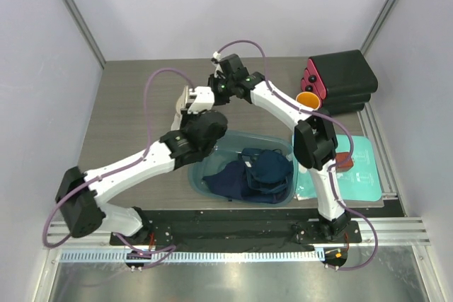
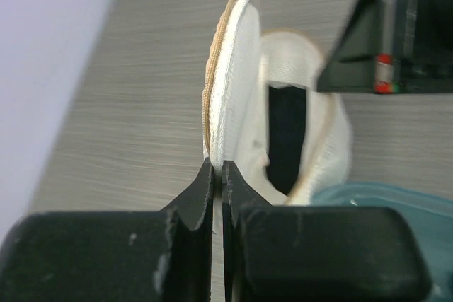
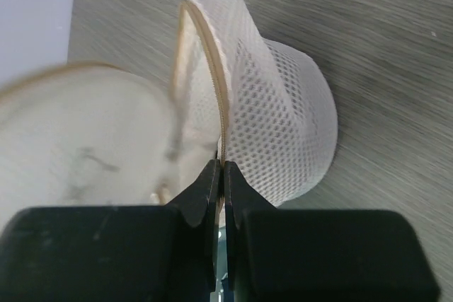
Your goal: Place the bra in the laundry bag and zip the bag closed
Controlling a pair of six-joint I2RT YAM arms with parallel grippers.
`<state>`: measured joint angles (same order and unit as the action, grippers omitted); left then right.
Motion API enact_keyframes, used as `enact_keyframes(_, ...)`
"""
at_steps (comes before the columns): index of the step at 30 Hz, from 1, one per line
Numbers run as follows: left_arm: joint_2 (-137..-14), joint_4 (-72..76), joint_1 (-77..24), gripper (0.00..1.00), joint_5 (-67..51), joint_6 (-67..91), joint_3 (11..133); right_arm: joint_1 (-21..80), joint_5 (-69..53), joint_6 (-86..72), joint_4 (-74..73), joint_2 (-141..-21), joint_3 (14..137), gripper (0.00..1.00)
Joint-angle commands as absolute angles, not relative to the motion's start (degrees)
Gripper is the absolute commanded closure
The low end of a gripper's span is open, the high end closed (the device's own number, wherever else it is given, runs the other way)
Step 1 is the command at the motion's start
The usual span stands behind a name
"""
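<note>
The laundry bag (image 1: 186, 97), a cream-white mesh pouch, is held up over the table's far middle between both arms. In the left wrist view my left gripper (image 2: 217, 167) is shut on the edge of one disc face of the laundry bag (image 2: 237, 90). Its mouth gapes to the right, and black fabric, seemingly the bra (image 2: 287, 132), shows inside. My right gripper (image 3: 223, 166) is shut on the tan zipper rim of the laundry bag (image 3: 283, 125), with the other disc face blurred at the left. From above, the left gripper (image 1: 192, 104) and the right gripper (image 1: 211, 90) meet at the bag.
A teal tub (image 1: 205, 167) holding a heap of navy-blue clothes (image 1: 255, 171) stands just in front of the bag. A flat teal pouch (image 1: 361, 167) lies at the right. A black case (image 1: 343, 79) and an orange cup (image 1: 308, 99) stand at the back right.
</note>
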<state>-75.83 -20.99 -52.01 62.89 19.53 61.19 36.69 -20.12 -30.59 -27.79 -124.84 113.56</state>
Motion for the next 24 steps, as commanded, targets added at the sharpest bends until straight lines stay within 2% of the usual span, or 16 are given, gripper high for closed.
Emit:
enact_keyframes(1,-80.5,-25.0,-53.0,1.00,80.6,14.3,67.7,35.7,-22.3,-31.0,-25.1,-120.4,111.1,0.91)
enact_keyframes(11,-83.5,-20.8,-53.0,1.00,70.8,6.5,71.5,35.0,-26.3,-31.0,-23.9,-122.4,111.5,0.91)
enact_keyframes(16,-89.6,-22.1,-53.0,1.00,71.6,5.1,73.7,33.6,-27.5,-32.6,-22.2,-122.8,111.2,0.91)
enact_keyframes(18,-92.4,-22.8,-53.0,0.97,71.1,4.8,75.0,32.7,-29.0,-33.4,-21.1,-122.8,110.8,0.91)
enact_keyframes(20,-93.5,-24.9,-53.0,0.79,68.7,5.0,75.9,31.9,-30.1,-33.6,-20.3,-122.6,110.5,0.91)
enact_keyframes(21,-93.3,-25.6,-53.3,0.67,64.9,5.4,76.1,31.6,-30.8,-33.6,-20.0,-122.5,110.2,0.91)
enact_keyframes(22,-91.7,-25.4,-53.3,0.43,63.5,6.0,75.8,31.4,-31.3,-33.7,-19.9,-122.7,110.0,0.91)
enact_keyframes(23,-90.4,-25.1,-53.3,0.33,61.8,7.6,74.9,30.9,-31.9,-33.7,-19.7,-122.8,109.9,0.91)
enact_keyframes(24,-88.7,-24.8,-53.3,0.27,57.9,8.3,74.4,30.3,-33.2,-33.7,-19.6,-122.9,109.4,0.91)
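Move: The left hand holds the zip edge of the bag's raised lid some 22 cm above the table; the open bag body with the bra in it lies about 8 cm ahead, 4 cm to its right and 17 cm below. The right fingers' grip on the bag edge is roughly 9 cm ahead, 7 cm right and 7 cm below the left hand, the tub's middle some 19 cm right and 9 cm back. From the right hand the bra lies about 6 cm left, 2 cm back and 12 cm below. With its fingers still shut on the lid edge, the left hand first lifts about 2 cm while easing forward, then turns over into a descent of some 5 cm, going right and forward towards the bag edge that the right hand holds, rolling about 20 degrees so that its left side rises and opening wide to let go of the lid. The right hand keeps its pinch on the zip edge, dipping a couple of centimetres and shifting slightly right, then coming back up and a little forward as it steadies the bag. ##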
